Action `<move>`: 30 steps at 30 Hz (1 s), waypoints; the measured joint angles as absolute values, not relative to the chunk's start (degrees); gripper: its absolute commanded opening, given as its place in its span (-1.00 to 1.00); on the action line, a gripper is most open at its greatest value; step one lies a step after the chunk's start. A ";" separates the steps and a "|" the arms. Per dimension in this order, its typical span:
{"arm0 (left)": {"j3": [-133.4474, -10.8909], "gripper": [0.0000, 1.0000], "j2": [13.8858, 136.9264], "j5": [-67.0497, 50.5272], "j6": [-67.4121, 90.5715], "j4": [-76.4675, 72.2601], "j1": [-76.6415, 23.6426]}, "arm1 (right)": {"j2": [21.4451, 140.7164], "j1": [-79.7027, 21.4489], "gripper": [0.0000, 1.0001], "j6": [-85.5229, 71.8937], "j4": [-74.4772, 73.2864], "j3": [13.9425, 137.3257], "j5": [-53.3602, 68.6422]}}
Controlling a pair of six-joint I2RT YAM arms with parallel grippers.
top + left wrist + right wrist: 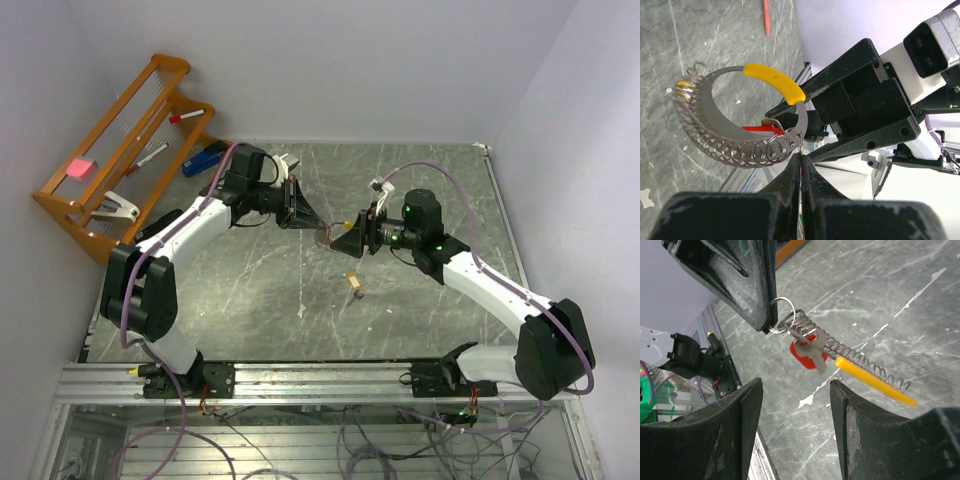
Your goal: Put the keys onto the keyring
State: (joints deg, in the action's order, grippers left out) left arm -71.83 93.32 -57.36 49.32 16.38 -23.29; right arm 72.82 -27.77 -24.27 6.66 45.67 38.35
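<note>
My left gripper (801, 156) is shut on a small loop of the silvery keyring (715, 135) and holds it above the table. The ring's yellow tag (775, 81) curves over its top. A red-headed key (807, 354) hangs from the keyring (850, 356) close to the left fingertips (757, 300). My right gripper (796, 386) stands open just short of that key, with nothing between its fingers. In the top view the two grippers meet at mid-table, left gripper (316, 227) and right gripper (340, 239). A grey key with a yellow tag (354, 284) lies on the table below them.
A wooden rack (70, 205) leans at the back left with markers, a pink pad and a stapler. A blue object (203, 158) lies beside it. A thin red stick (766, 17) rests on the table. An aluminium rail (320, 380) runs along the near edge.
</note>
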 measured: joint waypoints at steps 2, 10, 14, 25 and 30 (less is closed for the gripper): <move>-71.83 -0.86 93.32 -57.36 49.32 16.36 -23.33 | 73.25 -27.77 0.08 -23.92 7.35 45.82 37.93; -71.83 -0.86 93.32 -57.21 49.34 16.36 -23.83 | 74.78 -28.67 -0.03 -23.46 9.96 46.85 37.08; -71.83 -0.86 93.32 -57.21 49.36 16.34 -24.27 | 76.23 -30.89 -0.10 -23.29 10.46 48.34 36.86; -71.85 -0.86 93.34 -57.21 49.39 16.34 -24.51 | 77.54 -32.27 -0.26 -22.46 10.90 48.95 35.11; -71.85 -0.86 93.32 -57.28 49.39 16.32 -24.53 | 75.85 -32.23 -0.43 -21.39 10.87 47.53 33.95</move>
State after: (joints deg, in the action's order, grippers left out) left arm -71.85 93.32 -57.28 49.39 16.32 -24.53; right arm 75.85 -32.23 -21.39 10.87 47.53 33.95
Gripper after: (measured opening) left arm 0.071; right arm 0.322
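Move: Just ahead of the right hand's half-open fingers is the red key tag with its key, on the keyring: about 4 cm left, 2 cm forward and 2 cm below. The keyring's yellow sleeve lies some 3 cm forward, 2 cm left and 4 cm below; the loose yellow-tagged key is on the table, roughly 12 cm back, 4 cm right and 18 cm down. From the left hand, the red tag is about 2 cm back, 1 cm right and 3 cm below. Edging about 1 cm forward, then some 3 cm left towards the red tag beside the left fingertips, the right hand then eases back slightly to the right. Its fingers narrow from just over half open to about a third, one above and one below the tag's ring, without shutting. The left hand stays almost in place, still pinching the keyring. ##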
